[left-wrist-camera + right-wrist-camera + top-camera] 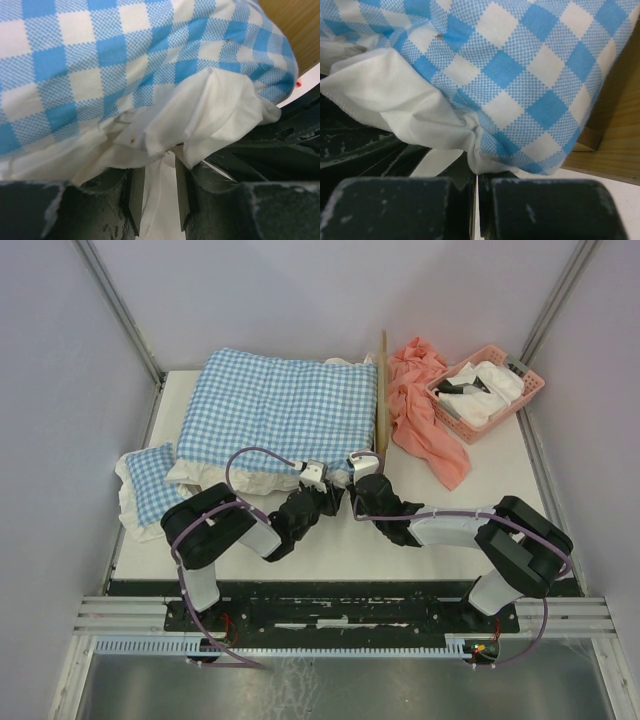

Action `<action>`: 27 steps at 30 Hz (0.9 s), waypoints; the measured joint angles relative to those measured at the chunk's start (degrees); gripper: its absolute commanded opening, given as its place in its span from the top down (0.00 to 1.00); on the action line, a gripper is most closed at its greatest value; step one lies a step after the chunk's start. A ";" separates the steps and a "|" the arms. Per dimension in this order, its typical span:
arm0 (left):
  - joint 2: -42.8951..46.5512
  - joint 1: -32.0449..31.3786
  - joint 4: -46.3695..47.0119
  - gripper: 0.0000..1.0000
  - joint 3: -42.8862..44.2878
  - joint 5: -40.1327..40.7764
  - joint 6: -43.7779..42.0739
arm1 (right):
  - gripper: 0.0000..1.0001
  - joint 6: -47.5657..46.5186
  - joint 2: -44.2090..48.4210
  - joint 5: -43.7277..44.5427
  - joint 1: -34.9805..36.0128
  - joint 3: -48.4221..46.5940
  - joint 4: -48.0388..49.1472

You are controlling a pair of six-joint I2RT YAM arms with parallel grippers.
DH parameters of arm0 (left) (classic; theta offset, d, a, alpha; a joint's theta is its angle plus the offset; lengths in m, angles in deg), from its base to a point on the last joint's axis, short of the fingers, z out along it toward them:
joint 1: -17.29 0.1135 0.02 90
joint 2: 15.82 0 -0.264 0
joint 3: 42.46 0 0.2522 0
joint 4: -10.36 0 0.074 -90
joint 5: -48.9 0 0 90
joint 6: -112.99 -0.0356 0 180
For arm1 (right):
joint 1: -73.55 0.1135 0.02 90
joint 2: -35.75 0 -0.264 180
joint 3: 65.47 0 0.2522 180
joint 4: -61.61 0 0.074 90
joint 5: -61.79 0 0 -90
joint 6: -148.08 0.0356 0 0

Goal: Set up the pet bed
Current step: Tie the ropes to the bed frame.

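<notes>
The pet bed shows only as a light-wood edge [382, 390] along the right side of the blue-and-white checked cushion [280, 405] that lies over it. The same wood appears in the left wrist view [295, 20] and the right wrist view [615, 140]. Both grippers are at the cushion's near edge. My left gripper [318, 477] is open, its jaws [159, 167] apart under the hanging white frill [215, 115]. My right gripper [357, 462] is shut [477, 172], and the frill [420, 110] bunches down into its tips beside the checked corner [530, 65].
A small checked pillow [150, 475] lies at the table's left edge. A pink cloth [425, 420] is spread to the right of the wooden edge. A pink basket [530, 385] with white items stands at the back right. Grey walls enclose the table.
</notes>
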 measured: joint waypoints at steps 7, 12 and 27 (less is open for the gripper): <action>-2.27 -0.20 1.05 0.63 0.72 1.31 0.02 | 0.98 -0.15 0.00 -0.31 0.00 0.00 0.02; -2.99 -0.20 1.73 0.90 0.94 1.60 0.04 | 0.98 -0.20 0.00 -0.48 0.00 0.00 0.02; -2.97 -0.20 9.40 0.97 -3.08 -0.59 0.72 | 0.98 -7.56 0.00 -3.26 -0.81 -1.22 -2.36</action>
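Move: The left hand, fingers parted, has the white rope end about 1 cm ahead of its fingertips, at much the same height. The right gripper's tips are roughly 3 cm to its right and 1 cm ahead; the bed's white frill corner is some 3 cm ahead, 1 cm right and 2 cm up. For the right hand, the rope end lies about 3 cm to the left, level with it. The left hand sinks about 1 cm, shuts on the white rope beneath the frill, then draws back about 1 cm. ##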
